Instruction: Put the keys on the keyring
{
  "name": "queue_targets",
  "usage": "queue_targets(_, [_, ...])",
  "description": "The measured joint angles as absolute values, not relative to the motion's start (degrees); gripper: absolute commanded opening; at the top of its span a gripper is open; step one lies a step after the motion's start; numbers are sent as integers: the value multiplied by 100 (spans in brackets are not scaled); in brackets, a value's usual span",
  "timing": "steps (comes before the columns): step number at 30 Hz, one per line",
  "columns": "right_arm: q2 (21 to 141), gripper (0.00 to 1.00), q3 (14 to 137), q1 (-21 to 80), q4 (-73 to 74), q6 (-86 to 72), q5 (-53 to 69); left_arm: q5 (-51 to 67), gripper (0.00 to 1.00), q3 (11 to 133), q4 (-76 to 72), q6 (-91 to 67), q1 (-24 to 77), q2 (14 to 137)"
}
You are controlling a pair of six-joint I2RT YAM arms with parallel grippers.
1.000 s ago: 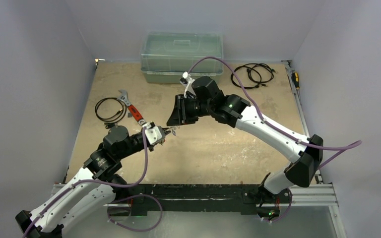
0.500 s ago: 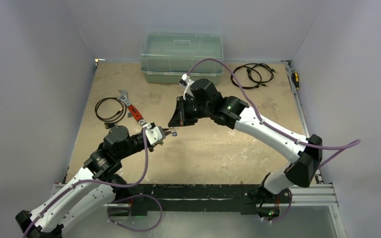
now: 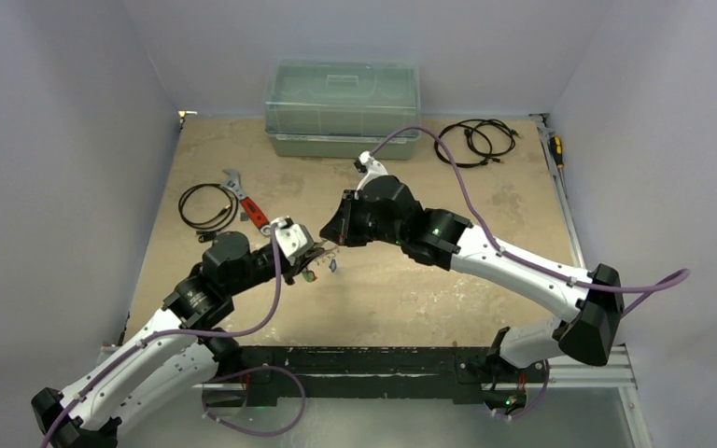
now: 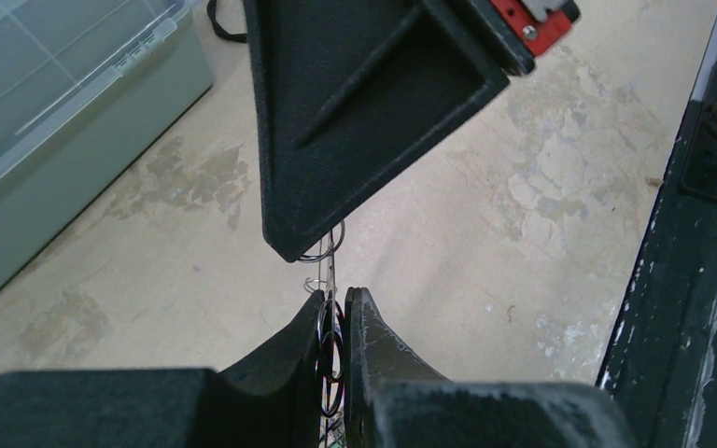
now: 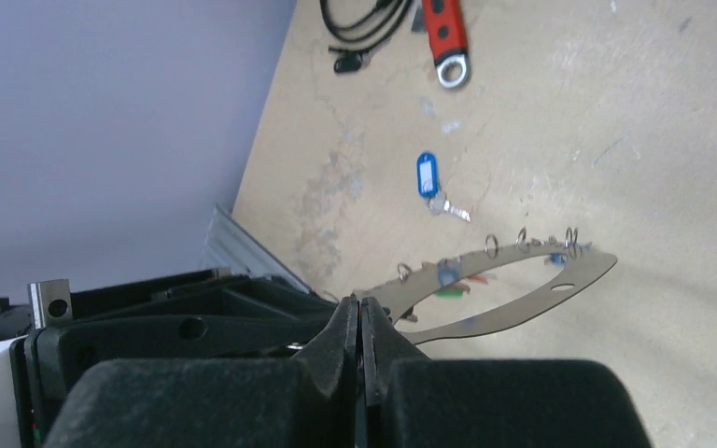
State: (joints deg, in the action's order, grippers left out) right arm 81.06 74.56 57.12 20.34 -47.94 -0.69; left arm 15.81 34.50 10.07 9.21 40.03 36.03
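Observation:
The keyring (image 5: 495, 323), a flat grey loop, hangs above the table between both grippers. It carries small split rings and keys (image 5: 448, 291) with blue, green and red tags. My left gripper (image 4: 338, 294) is shut on the keyring (image 4: 333, 271), seen edge-on there. The right gripper (image 5: 361, 301) is shut, its tips meeting at the loop's near end; one of its fingers (image 4: 355, 112) fills the upper left wrist view. From above, the left gripper (image 3: 310, 252) and the right gripper (image 3: 330, 241) almost touch. A loose blue-tagged key (image 5: 427, 175) lies on the table (image 3: 333, 266).
A translucent lidded bin (image 3: 341, 107) stands at the back. A red-handled wrench (image 3: 252, 210) and a black cable coil (image 3: 207, 205) lie left of the grippers. Another cable coil (image 3: 476, 140) lies at the back right, with a screwdriver (image 3: 556, 149) by the right edge.
The right gripper closed and dropped slightly right and nearer, onto the keyring at the left gripper. The left gripper shifted slightly right. A blue tag on the keyring now hangs a little nearer.

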Motion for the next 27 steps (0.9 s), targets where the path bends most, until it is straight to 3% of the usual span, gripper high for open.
queue_targets(22, [7153, 0, 5183, 6309, -1310, -5323, -2451, 1347, 0, 3450, -82, -1190, 3977, 4125])
queue_targets(23, [7116, 11, 5015, 6313, -1612, -5312, -2499, 1347, 0, 3450, -156, -1282, 3977, 4158])
queue_targets(25, [7067, 46, 4668, 6309, -2263, -5312, -2561, 1345, 0, 3448, -320, -1406, 3977, 4244])
queue_targets(27, [7024, 61, 4381, 6311, -2838, -5347, -2600, 1347, 0, 3448, -375, -1441, 3981, 4346])
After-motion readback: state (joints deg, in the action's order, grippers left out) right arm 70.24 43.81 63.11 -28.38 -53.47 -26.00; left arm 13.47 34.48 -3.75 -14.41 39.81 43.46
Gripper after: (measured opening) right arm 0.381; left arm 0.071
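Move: The left fingers already pinch the rim of the keyring, its tags hanging roughly 4 cm back and 8 cm below. The small ring at its rim is about 2 cm ahead of and 3 cm above the left hand, and right at the shut right fingertips. From the left hand, the loose blue-tagged key lies some 12 cm left, about level, and the red wrench 17 cm ahead and 19 cm left, both about 22 cm below. Together both hands travel roughly 4 cm right, up and forward, wrists rotating, before the right fingers part. ##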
